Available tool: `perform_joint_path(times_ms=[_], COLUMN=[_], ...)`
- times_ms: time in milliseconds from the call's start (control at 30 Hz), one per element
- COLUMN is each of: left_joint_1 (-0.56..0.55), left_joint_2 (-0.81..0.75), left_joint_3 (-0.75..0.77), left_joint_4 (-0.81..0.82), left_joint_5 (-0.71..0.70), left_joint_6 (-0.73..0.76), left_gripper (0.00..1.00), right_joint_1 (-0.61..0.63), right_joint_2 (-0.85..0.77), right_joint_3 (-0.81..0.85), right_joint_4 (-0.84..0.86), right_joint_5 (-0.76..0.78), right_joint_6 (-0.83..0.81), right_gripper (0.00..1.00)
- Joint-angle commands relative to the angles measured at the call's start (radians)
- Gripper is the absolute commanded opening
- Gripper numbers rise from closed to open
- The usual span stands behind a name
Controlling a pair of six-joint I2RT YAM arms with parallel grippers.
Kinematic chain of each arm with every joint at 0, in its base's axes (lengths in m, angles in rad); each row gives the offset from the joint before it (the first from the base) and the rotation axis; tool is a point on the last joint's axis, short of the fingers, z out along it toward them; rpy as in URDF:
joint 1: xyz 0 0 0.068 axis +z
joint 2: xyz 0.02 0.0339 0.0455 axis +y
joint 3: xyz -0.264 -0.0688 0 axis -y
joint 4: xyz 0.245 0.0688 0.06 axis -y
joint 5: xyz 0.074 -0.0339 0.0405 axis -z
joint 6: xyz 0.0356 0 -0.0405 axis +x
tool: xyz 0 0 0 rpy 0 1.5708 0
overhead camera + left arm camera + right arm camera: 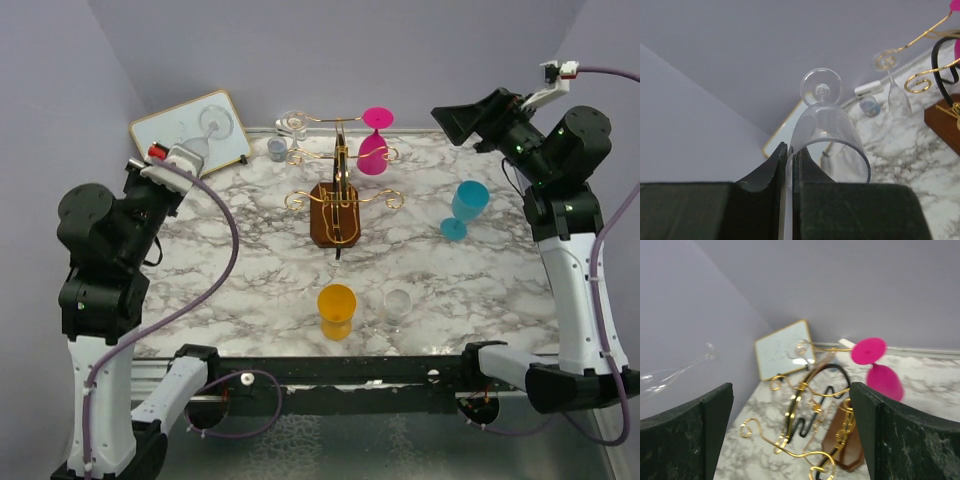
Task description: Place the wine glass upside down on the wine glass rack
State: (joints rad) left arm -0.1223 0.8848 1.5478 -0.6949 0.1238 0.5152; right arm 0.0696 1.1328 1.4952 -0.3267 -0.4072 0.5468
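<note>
My left gripper [192, 148] is raised at the back left, shut on the rim of a clear wine glass [214, 124]. In the left wrist view the jaws pinch the bowl's wall of that wine glass [826, 131] at my left gripper [790, 161], and its foot points away from the camera. The wine glass rack [340, 200], gold wire on a brown wooden base, stands mid-table to the right of the glass. A pink glass [375, 140] and a clear glass [293, 124] hang on it upside down. My right gripper [460, 122] is open and empty, high at the back right, facing the rack [805, 410].
A white gold-edged board [190, 132] leans at the back left behind the held glass. A blue wine glass [465, 208] stands right of the rack. An orange cup [336, 310] and a clear cup [398, 303] stand near the front edge. A small grey cup [277, 148] sits behind the rack.
</note>
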Motion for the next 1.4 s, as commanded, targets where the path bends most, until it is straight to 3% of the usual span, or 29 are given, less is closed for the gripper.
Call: perform_joint_path(times_ms=[0, 233, 400, 567, 667, 833, 1033, 1233, 1267, 1367], left_joint_1=[-0.005, -0.005, -0.005, -0.005, -0.005, -0.005, -0.005, -0.005, -0.005, -0.005], left_joint_2=[-0.104, -0.229, -0.259, -0.286, -0.296, -0.296, -0.301, -0.311, -0.310, -0.306], left_joint_3=[-0.204, -0.533, -0.679, -0.791, -0.825, -0.836, -0.838, -0.835, -0.832, -0.829], left_joint_4=[0.484, 1.083, 1.398, 1.570, 1.608, 1.610, 1.565, 1.504, 1.489, 1.473], left_joint_5=[0.072, 0.140, 0.111, 0.101, 0.117, 0.124, 0.158, 0.213, 0.224, 0.256], left_joint_6=[0.040, -0.032, -0.036, -0.036, -0.036, -0.036, -0.036, -0.036, -0.201, -0.136], left_gripper=[0.00, 0.00, 0.00, 0.00, 0.00, 0.00, 0.00, 0.00, 0.00, 0.00], right_joint_1=[0.022, 0.408, 0.531, 0.650, 0.701, 0.714, 0.733, 0.741, 0.744, 0.758], right_joint_2=[0.093, 0.201, 0.319, 0.422, 0.508, 0.650, 0.753, 0.854, 0.869, 0.908], right_joint_3=[0.083, 0.088, 0.041, 0.065, 0.073, 0.179, 0.300, 0.435, 0.456, 0.522], right_joint_4=[0.229, 0.422, 0.708, 0.876, 1.015, 1.175, 1.217, 1.214, 1.207, 1.161], right_joint_5=[-0.334, -0.121, -0.049, 0.109, 0.156, 0.110, 0.087, 0.058, 0.058, 0.061], right_joint_6=[0.236, 0.315, 0.485, 0.464, 0.495, 0.571, 0.588, 0.656, 0.657, 0.653], right_gripper=[0.99, 1.00, 0.96, 0.88, 0.86, 0.85, 0.84, 0.76, 0.74, 0.73])
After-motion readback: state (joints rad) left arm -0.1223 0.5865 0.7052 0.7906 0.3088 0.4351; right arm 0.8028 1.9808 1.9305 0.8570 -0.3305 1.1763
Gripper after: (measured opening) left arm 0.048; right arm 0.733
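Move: The wine glass, already pinched by its rim in the left hand, has its middle about 7 cm ahead of that hand and 3 cm to its right, about level with it. From the empty right hand it lies some 44 cm left, 2 cm nearer the base and level. Between them, from the right hand, the rack's middle is 21 cm left, 7 cm ahead and 28 cm below; the hung pink glass is 13 cm left, 10 cm ahead and 22 cm below. The wine glass, kept in the left fingers' pinch, is swung foot-up as that wrist tips up some 55 degrees and the hand draws about 5 cm back and up. Meanwhile the open right hand sweeps about 34 cm left, high past the rack towards the stem, rolling its left side up and turning counter-clockwise, then rises late as its fingers narrow slightly. ##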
